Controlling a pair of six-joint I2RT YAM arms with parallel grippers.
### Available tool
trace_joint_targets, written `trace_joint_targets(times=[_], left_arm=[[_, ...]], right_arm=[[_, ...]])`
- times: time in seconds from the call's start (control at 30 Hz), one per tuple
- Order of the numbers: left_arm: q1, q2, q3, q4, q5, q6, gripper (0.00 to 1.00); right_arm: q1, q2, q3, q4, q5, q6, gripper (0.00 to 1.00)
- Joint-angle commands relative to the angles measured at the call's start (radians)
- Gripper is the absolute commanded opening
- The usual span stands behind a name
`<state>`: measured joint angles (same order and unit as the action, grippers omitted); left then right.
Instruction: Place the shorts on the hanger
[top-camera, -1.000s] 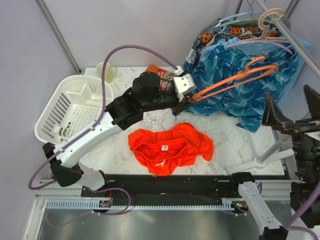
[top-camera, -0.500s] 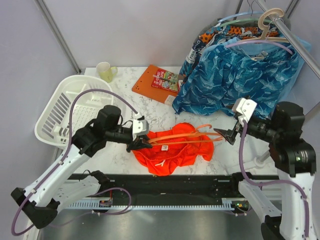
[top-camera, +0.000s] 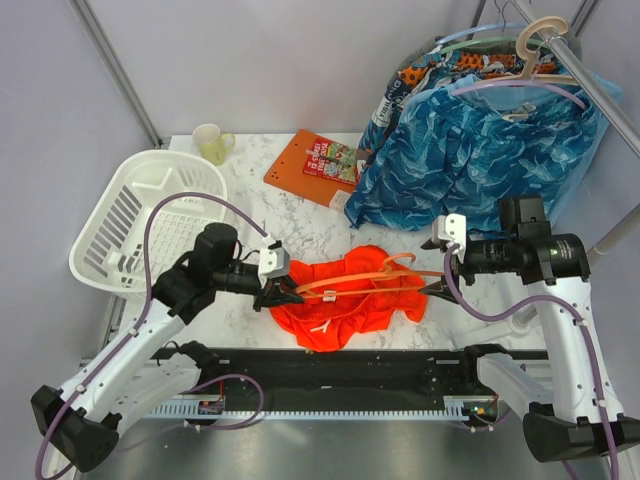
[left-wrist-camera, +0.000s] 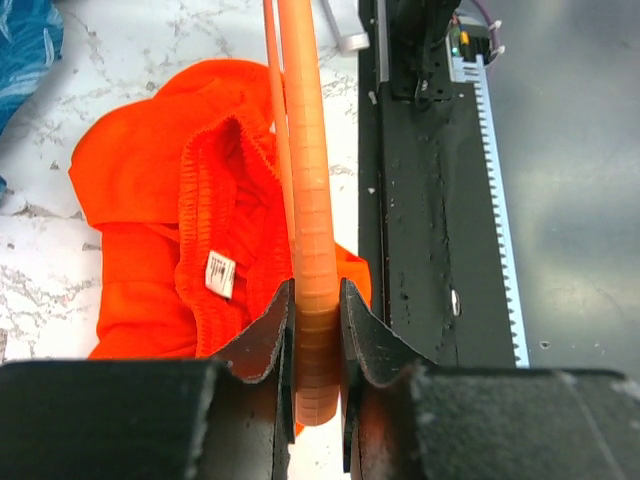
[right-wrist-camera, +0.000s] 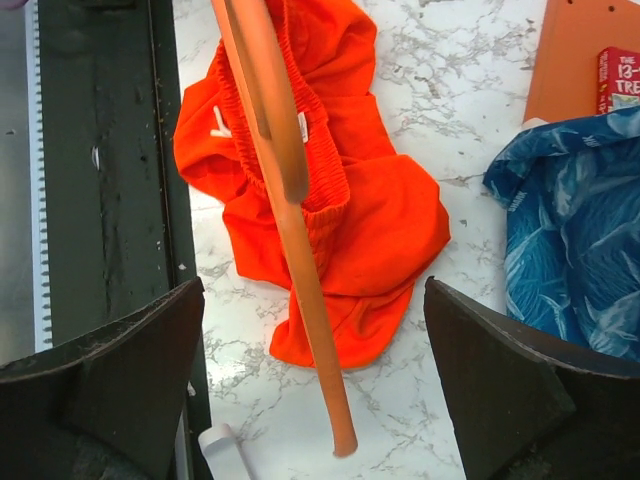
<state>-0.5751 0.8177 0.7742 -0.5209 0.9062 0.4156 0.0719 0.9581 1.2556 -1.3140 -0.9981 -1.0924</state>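
The orange-red shorts lie crumpled on the marble table, waistband and white tag facing up. The thin orange hanger stretches across just above them, its hook pointing to the far side. My left gripper is shut on the hanger's left end. My right gripper stands wide open at the hanger's right end. In the right wrist view that free end hangs between the spread fingers without touching them, and the shorts lie beneath it.
A white basket stands at the left with a pale mug behind it. An orange board with a book lies at the back. A blue patterned garment hangs from the rail at the right. A black strip runs along the near edge.
My left gripper has brought the hanger down from the blue garment to just above the shorts. My right arm has swung in from the right, its open jaws now around the hanger's free end.
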Motion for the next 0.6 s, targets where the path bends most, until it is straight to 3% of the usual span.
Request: trace_joint_targets(times=[0.0, 0.13, 0.23, 0.4, 0.53, 0.57], left_arm=[[0.018, -0.019, 0.002, 0.114, 0.102, -0.015, 0.02], [0.021, -0.009, 0.000, 0.169, 0.115, -0.049, 0.02], [0.021, -0.002, -0.007, 0.222, 0.114, -0.089, 0.02], [0.021, 0.030, -0.026, 0.278, 0.102, -0.138, 0.02], [0.021, 0.078, -0.020, 0.311, 0.114, -0.150, 0.02], [0.021, 0.086, -0.018, 0.320, 0.115, -0.164, 0.02]], right_arm=[[0.000, 0.007, -0.051, -0.137, -0.077, -0.159, 0.96], [0.008, 0.040, -0.079, -0.065, -0.134, -0.113, 0.93], [0.011, 0.057, -0.097, 0.060, -0.166, 0.052, 0.86], [0.074, 0.019, -0.145, 0.274, -0.163, 0.355, 0.61], [0.149, -0.016, -0.182, 0.470, -0.114, 0.523, 0.53], [0.161, -0.018, -0.185, 0.489, -0.106, 0.543, 0.46]])
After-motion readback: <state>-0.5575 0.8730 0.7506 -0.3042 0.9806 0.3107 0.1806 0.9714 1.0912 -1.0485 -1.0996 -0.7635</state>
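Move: The right hand, wide open, has the orange hanger's free end about 2 cm to its left, 1 cm back and 3 cm below. The hanger's hook is roughly 6 cm to its left and 2 cm ahead, nearly level, and the red shorts lie about 14 cm left, 7 cm back and 17 cm below. From the left hand, already gripping the other end, the free end is about 26 cm right and 3 cm ahead, nearly level, and the shorts some 12 cm right, 3 cm back and 13 cm below. Right hand dips and slides about 4 cm left, half-closing around the hanger's free end; left grip eases rightward. ##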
